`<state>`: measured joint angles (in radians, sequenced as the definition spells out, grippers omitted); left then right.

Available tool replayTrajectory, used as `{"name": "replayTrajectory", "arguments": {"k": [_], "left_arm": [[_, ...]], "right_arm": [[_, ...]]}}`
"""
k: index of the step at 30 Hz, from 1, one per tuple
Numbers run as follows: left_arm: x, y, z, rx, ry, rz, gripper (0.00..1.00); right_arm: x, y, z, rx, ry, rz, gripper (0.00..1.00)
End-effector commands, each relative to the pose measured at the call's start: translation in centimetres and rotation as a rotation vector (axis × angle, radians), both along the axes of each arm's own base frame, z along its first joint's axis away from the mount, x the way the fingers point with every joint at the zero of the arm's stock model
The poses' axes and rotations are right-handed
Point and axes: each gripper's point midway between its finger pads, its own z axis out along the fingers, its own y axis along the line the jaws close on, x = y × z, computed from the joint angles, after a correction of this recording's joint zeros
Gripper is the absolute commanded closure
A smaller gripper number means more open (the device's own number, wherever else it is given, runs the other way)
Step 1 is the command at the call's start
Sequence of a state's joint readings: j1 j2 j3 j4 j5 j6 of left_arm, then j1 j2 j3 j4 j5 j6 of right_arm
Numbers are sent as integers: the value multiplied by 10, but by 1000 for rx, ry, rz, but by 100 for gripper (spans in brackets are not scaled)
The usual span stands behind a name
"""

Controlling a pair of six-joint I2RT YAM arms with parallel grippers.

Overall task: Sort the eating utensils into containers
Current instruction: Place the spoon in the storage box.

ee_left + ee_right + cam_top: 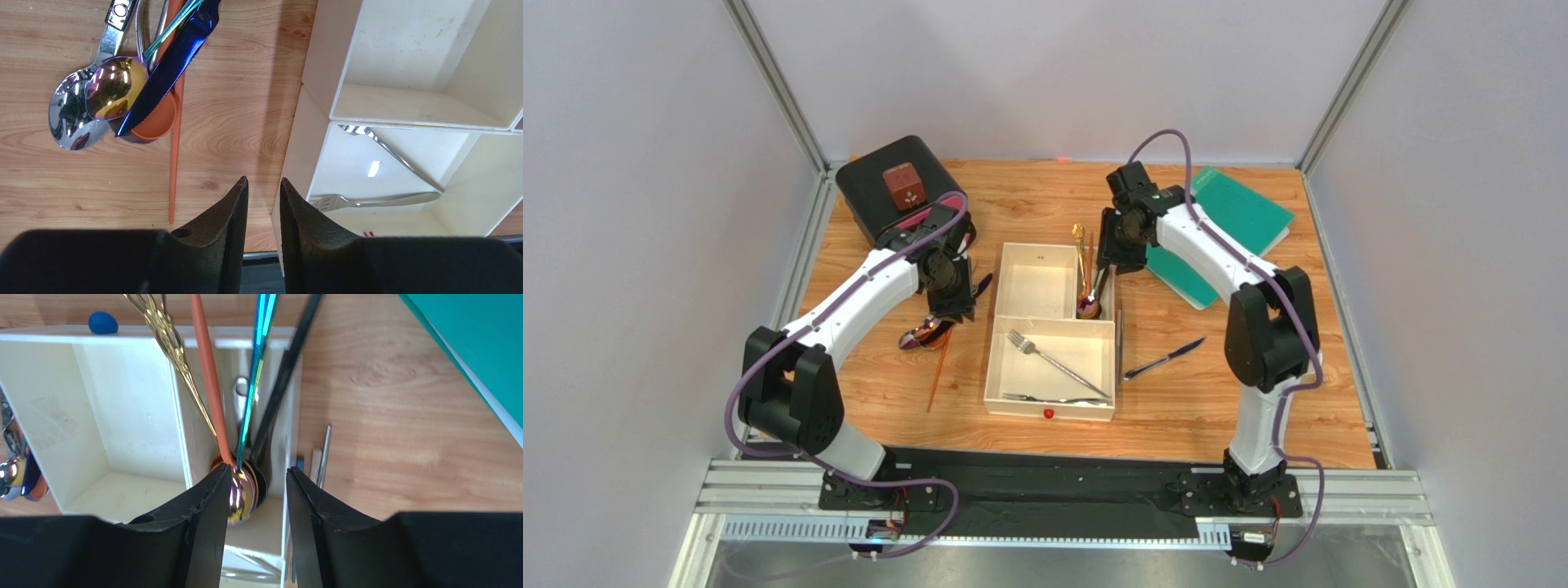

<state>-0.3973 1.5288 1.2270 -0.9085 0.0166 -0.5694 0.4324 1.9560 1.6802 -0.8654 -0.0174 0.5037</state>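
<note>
The cream tray [993,355] sits mid-table. In its large compartment lie two silver forks. My right gripper [1111,267] hangs open over the narrow right compartment [178,386]. Its jaws [258,468] straddle nothing, just above the bowls of an iridescent spoon [238,496], an orange spoon [209,373] and a black one [288,367]. My left gripper [263,179] is open and empty beside the tray's left wall [316,55]. Left of it on the wood lie a blue knife [175,61], a silver spoon [70,113], an iridescent spoon [116,92] and an orange chopstick [175,153].
A black box [891,184] with a brown block on top stands at the back left. A green folder [1222,233] lies at the back right. A dark slim utensil [1163,359] rests on the wood right of the tray. A gold handle [166,331] leans over the tray's divider.
</note>
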Motion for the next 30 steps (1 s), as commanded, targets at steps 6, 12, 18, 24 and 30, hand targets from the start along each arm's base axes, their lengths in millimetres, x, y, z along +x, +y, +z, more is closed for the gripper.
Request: {"name": "replayTrajectory", "arguments": {"k": [6,12,18,24,30], "left_arm": [[3,2,8,-5,-36,-9,69],[3,3,9,-3,-39,-9,68],[0,3,8,-8,-37,-11,68],[-4,2,7,-21,-26,-11,68],[-11,2,6,-28,-2,-12,68]], "right_arm": [[-40,-63,30,80,5,-251,57],[-70,-79,15,164,136,-320,45],[-95,-71,-3,228,233,-252,41],[-104,-59,-12,223,253,-136,40],[-128,-62,-22,193,317,-145,36]]}}
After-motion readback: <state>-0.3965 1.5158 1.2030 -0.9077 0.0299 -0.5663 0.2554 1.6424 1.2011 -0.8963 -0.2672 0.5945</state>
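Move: From the right hand, the knife on the table lies about 14 cm back, 10 cm to the right and some 12 cm below. The thin rods beside the storage box are roughly 10 cm back and 3 cm right; the fork in the box's near tray is about 13 cm back and 9 cm left, both about as low. From the left hand, that knife is some 36 cm right, 5 cm back and 12 cm below. Right hand swings back about 11 cm and 6 right from box towards knife, fingers widening and tipping downward. ##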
